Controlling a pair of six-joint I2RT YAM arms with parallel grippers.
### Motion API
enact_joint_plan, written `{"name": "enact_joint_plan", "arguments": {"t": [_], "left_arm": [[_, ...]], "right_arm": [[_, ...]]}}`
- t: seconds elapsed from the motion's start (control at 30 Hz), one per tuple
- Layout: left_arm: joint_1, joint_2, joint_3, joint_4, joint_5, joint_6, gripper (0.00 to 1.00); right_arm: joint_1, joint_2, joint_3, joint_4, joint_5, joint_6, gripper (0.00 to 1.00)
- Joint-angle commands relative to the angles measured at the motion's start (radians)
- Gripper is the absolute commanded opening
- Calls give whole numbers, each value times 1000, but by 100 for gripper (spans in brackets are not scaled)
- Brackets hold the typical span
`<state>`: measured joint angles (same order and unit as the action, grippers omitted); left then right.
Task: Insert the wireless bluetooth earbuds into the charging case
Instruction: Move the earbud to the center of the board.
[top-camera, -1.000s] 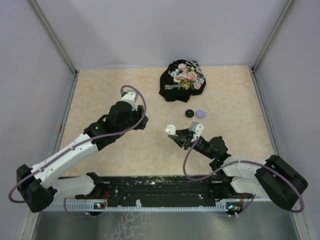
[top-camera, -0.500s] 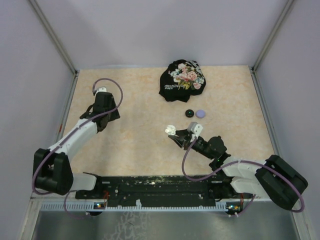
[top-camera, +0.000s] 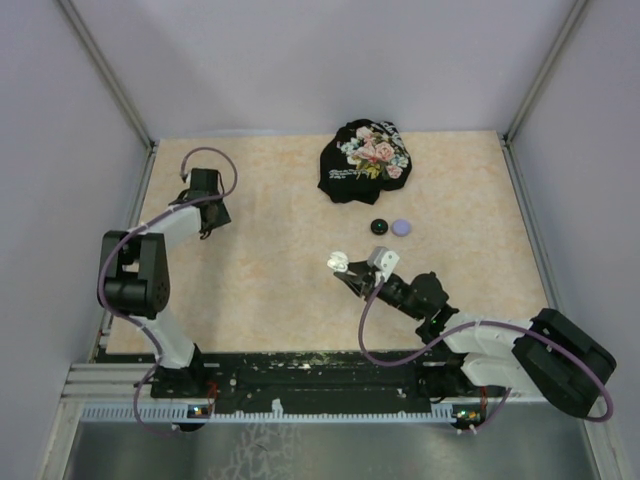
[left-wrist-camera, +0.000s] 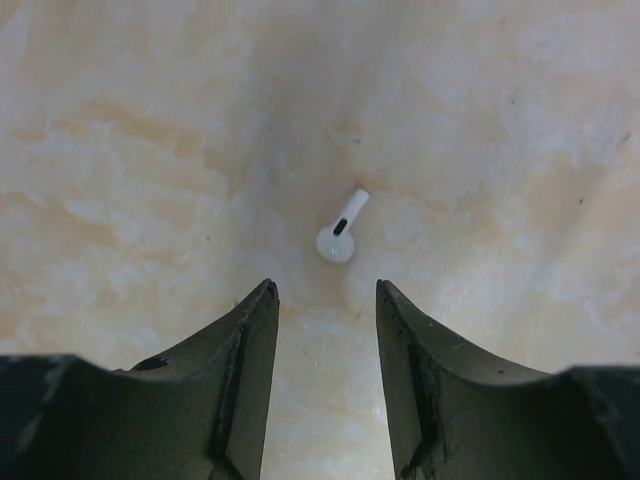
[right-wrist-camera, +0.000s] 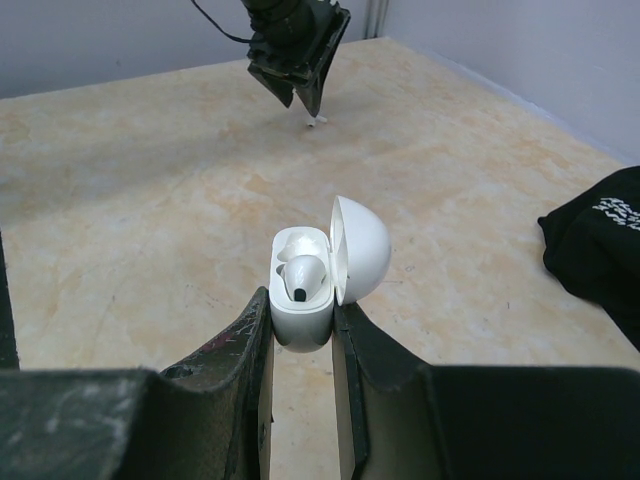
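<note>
A white earbud (left-wrist-camera: 340, 235) lies on the table just ahead of my left gripper (left-wrist-camera: 322, 290), which is open with nothing between its fingers. From the top that gripper (top-camera: 208, 222) is at the far left of the table. The right wrist view also catches this earbud (right-wrist-camera: 315, 122) under the left gripper's tips. My right gripper (right-wrist-camera: 300, 320) is shut on the white charging case (right-wrist-camera: 300, 305). The case's lid (right-wrist-camera: 362, 248) stands open, and one white earbud (right-wrist-camera: 303, 275) sits inside. In the top view the case (top-camera: 340, 262) is near the table's middle.
A black floral cloth (top-camera: 365, 160) lies at the back, its edge (right-wrist-camera: 595, 260) to the right of the case. A black puck (top-camera: 379, 226) and a lavender puck (top-camera: 401, 227) sit in front of it. Metal posts and walls bound the table's sides.
The left arm has swung from the table's middle out to the far left, above the loose earbud. The right arm with the case has shifted only slightly.
</note>
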<state>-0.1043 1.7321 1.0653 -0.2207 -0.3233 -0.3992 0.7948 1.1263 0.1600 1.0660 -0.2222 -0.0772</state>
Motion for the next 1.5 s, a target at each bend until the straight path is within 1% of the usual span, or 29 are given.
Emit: {"name": "enact_joint_plan", "arguments": {"t": [0.0, 0.2, 0.47, 0.6, 0.7, 0.83, 0.97, 1.17, 1.33, 1.47], "left_arm": [[20, 79, 92, 16, 23, 24, 49], [33, 156, 153, -18, 7, 40, 42], [36, 231, 202, -71, 39, 63, 35], [36, 252, 223, -112, 52, 74, 27], [36, 239, 215, -139, 90, 71, 21], [26, 196, 178, -156, 180, 107, 17], [-31, 136, 135, -167, 217, 180, 15], [-165, 91, 94, -208, 231, 287, 16], [-260, 57, 47, -205, 291, 320, 17], [-338, 29, 11, -202, 296, 335, 18]], "right_arm": [[19, -19, 43, 30, 26, -27, 0], [21, -16, 44, 29, 37, -33, 0], [24, -19, 44, 22, 40, -38, 0], [24, -22, 45, 16, 41, -40, 0], [24, -27, 45, 13, 40, -41, 0], [24, -35, 45, 8, 42, -43, 0], [24, -41, 45, 3, 43, -44, 0], [24, -48, 45, 0, 47, -45, 0], [24, -45, 45, 0, 44, -47, 0], [24, -43, 45, 0, 40, -45, 0]]}}
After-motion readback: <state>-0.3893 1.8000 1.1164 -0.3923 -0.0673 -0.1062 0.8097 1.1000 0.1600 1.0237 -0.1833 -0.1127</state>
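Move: The earbud lies on the table just beyond the left hand's open fingertips, about 4 cm ahead, practically in line sideways and some 3 cm below. The white charging case, open in the right hand's grip, is roughly 34 cm to the left hand's right, 20 cm back and 10 cm higher. From the right hand, the earbud is about 23 cm ahead, 35 cm to the left and 14 cm down. Forward about 4 cm and down nearly 3 goes the left hand, its fingers closing from half open to pinch the earbud. Then it sweeps right and back some 17 cm at table height, sliding the earbud towards the middle of the board while turning some 40 degrees clockwise. The right hand keeps holding the case in place. ##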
